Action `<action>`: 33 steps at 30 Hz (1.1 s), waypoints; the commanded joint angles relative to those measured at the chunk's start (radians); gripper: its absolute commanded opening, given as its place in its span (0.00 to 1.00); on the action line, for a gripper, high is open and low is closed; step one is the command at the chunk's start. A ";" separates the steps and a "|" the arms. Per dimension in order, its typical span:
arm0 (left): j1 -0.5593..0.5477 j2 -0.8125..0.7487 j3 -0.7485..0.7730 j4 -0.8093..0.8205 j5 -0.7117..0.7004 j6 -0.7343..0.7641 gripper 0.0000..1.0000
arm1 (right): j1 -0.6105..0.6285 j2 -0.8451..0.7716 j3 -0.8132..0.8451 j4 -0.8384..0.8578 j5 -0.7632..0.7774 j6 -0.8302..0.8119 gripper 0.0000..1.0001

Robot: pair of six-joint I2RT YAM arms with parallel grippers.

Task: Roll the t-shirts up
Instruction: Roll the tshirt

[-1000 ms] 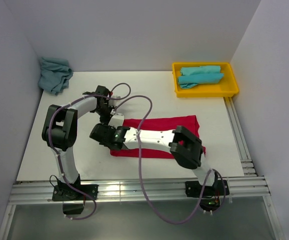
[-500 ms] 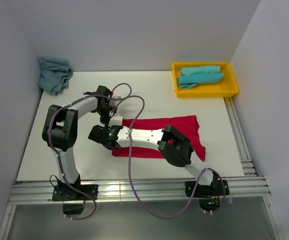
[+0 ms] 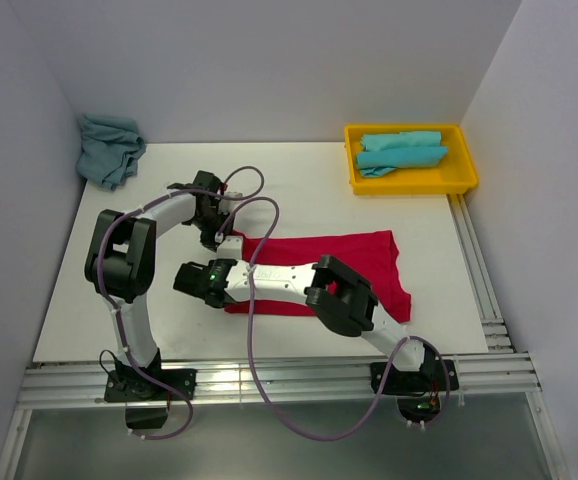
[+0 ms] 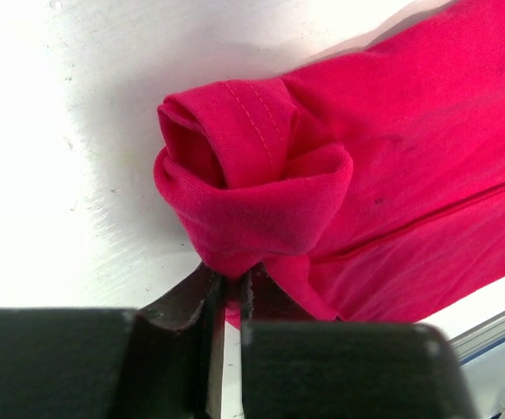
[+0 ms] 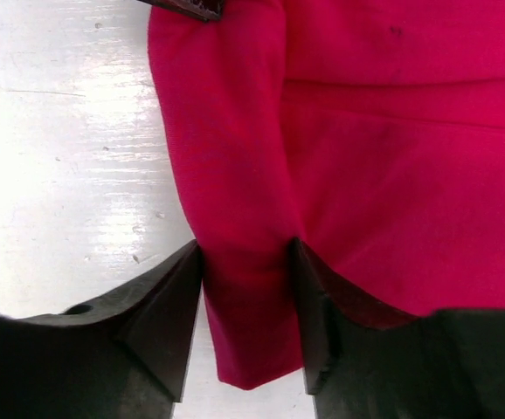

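A bright red t-shirt [image 3: 359, 255] lies folded into a long strip across the middle of the table, its left end curled into a small roll [image 4: 252, 175]. My left gripper [image 3: 221, 240] is at the far left corner of the strip. In the left wrist view it [image 4: 232, 278] is shut on the roll's lower edge. My right gripper [image 3: 224, 292] is at the near left corner. In the right wrist view it [image 5: 245, 253] has its open jaws on either side of the folded left edge of the red cloth [image 5: 366, 131]. Turquoise t-shirts lie elsewhere.
A crumpled turquoise t-shirt [image 3: 109, 148] lies at the back left corner. A yellow tray [image 3: 464, 165] at the back right holds rolled turquoise shirts [image 3: 399, 150]. White walls enclose the table on three sides. Metal rails run along the near and right edges.
My right arm has swung left, its elbow and gripper shifting left and slightly nearer along the shirt's near edge. The left gripper has stayed at the far left corner.
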 commanded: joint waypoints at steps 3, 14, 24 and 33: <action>0.000 -0.007 0.036 -0.008 -0.047 0.032 0.20 | 0.022 0.042 -0.023 -0.018 -0.089 0.028 0.43; 0.072 -0.042 0.199 -0.115 0.195 0.117 0.62 | -0.020 -0.254 -0.522 0.507 -0.244 0.018 0.09; 0.184 -0.048 0.136 -0.197 0.416 0.244 0.63 | -0.125 -0.458 -1.020 1.288 -0.478 0.177 0.08; 0.186 -0.013 -0.016 -0.107 0.519 0.293 0.61 | -0.155 -0.340 -1.158 1.692 -0.592 0.324 0.07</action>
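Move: The right fingers already straddle the t-shirt's rolled edge, whose near part lies about 1 cm back from that hand and level sideways. The roll's near end is some 6 cm back and 2 cm to the right, and the flat t-shirt's middle is about 22 cm right and 2 cm ahead. The left fingers hold the roll's far end, level with that hand. The near part to be pinched lies about 11 cm back from the left hand. Right pinches the roll, draws back 3 cm, rolls left-side-up 55 degrees; left releases, rises 7 cm, sinks back. ##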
